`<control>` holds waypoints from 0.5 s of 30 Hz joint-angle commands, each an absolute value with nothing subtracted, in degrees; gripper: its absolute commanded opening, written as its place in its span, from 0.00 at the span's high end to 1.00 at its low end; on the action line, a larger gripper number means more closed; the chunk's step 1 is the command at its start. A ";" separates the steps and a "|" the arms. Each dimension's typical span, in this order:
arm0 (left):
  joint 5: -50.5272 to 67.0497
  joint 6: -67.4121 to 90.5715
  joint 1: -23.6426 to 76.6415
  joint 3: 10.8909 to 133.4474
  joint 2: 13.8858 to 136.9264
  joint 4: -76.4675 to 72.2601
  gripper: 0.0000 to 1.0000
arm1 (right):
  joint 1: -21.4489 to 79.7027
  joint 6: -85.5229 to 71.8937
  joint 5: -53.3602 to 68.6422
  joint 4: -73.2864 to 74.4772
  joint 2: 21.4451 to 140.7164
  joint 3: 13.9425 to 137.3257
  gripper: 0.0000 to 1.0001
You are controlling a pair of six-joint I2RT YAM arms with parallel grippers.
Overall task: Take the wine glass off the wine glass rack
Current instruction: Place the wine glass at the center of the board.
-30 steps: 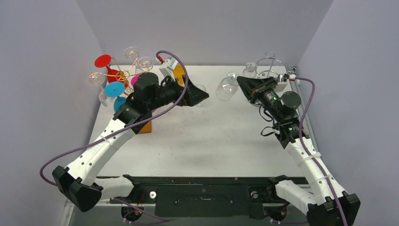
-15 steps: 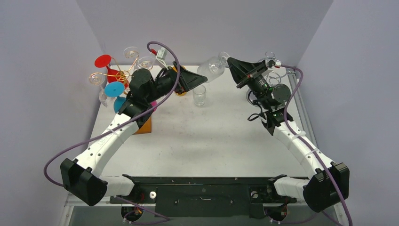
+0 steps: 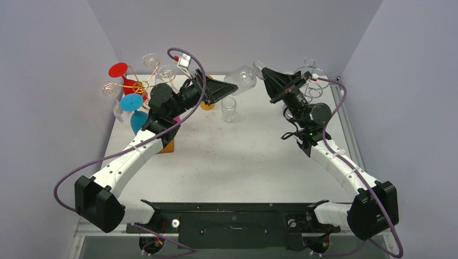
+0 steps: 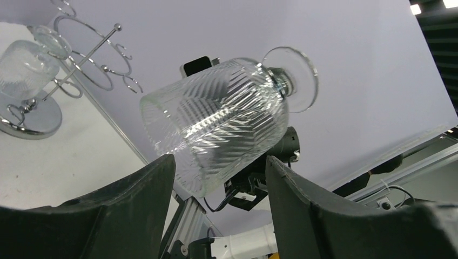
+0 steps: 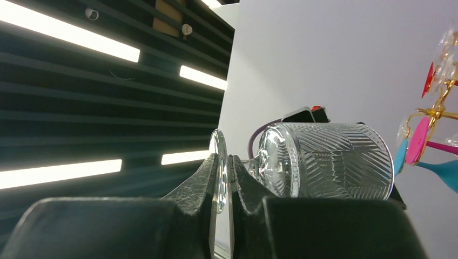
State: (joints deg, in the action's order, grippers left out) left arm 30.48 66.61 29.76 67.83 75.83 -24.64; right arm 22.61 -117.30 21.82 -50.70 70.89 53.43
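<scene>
A clear ribbed wine glass hangs on its side in the air above the table's back middle. My right gripper is shut on its round foot, which is pinched edge-on between the two fingers; the bowl points away towards the left arm. My left gripper is open just under the bowl. Its fingertips flank the bowl's lower edge with gaps on both sides. The silver wire wine glass rack stands at the back right, with another clear glass hanging on it.
A small clear tumbler stands on the table below the held glass. A gold wire rack with red, blue and pink glasses stands at the back left, with an orange block in front of it. Grey walls enclose the table.
The right arm has lifted the glass a little higher over the back middle. The left gripper has risen from above the tumbler to the bowl, and its jaws have narrowed.
</scene>
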 commanded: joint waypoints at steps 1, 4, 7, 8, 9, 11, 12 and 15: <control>30.96 68.86 29.36 67.93 75.56 -34.75 0.43 | 23.13 -119.54 20.79 -60.34 70.65 53.05 1.00; 31.04 69.08 29.36 68.19 75.55 -35.65 0.46 | 23.18 -120.11 20.81 -61.08 71.04 52.89 1.00; 31.11 70.25 29.42 68.16 75.96 -38.19 0.52 | 23.65 -120.50 20.70 -62.04 71.62 52.83 1.00; 31.18 71.07 29.44 68.08 76.23 -38.87 0.57 | 23.89 -120.63 20.60 -62.25 71.71 52.82 1.00; 31.19 71.66 29.44 68.05 76.39 -40.39 0.59 | 24.03 -120.65 20.54 -62.28 71.96 52.78 1.00; 31.27 73.08 29.49 67.82 76.76 -42.45 0.66 | 24.27 -120.71 20.41 -62.31 72.18 52.63 1.00; 31.20 73.82 29.56 67.58 76.93 -43.11 0.68 | 24.37 -120.79 20.22 -62.40 72.26 52.36 1.00; 31.00 74.90 29.74 67.26 77.07 -45.80 0.72 | 24.47 -121.03 20.09 -62.78 72.77 51.78 1.00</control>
State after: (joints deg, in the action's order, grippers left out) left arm 30.72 72.42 29.52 66.98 76.97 -36.69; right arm 23.53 -120.33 20.38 -55.94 72.05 51.94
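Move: Just beyond the left fingertips, about 4 cm to the right, 4 cm up and 1 cm ahead, is the middle of the wine glass, mouth facing that hand. From the right hand, which already holds it at the foot end, it lies some 6 cm left, 1 cm back and 2 cm lower. Far below, roughly 38 cm under the left hand, the standing clear glass is 15 cm ahead and 1 cm left, the yellow goblet 20 cm ahead and 11 cm left. Rising about 3 cm, the left hand brings its fingers up to the mouth end of the wine glass, tips them some 5 to 10 degrees upward and closes them from a bit over half open to about a third, one on either side of the near wall at the rim. The right hand stays nearly in place, shut on the foot end, and holds the glass out to it. ##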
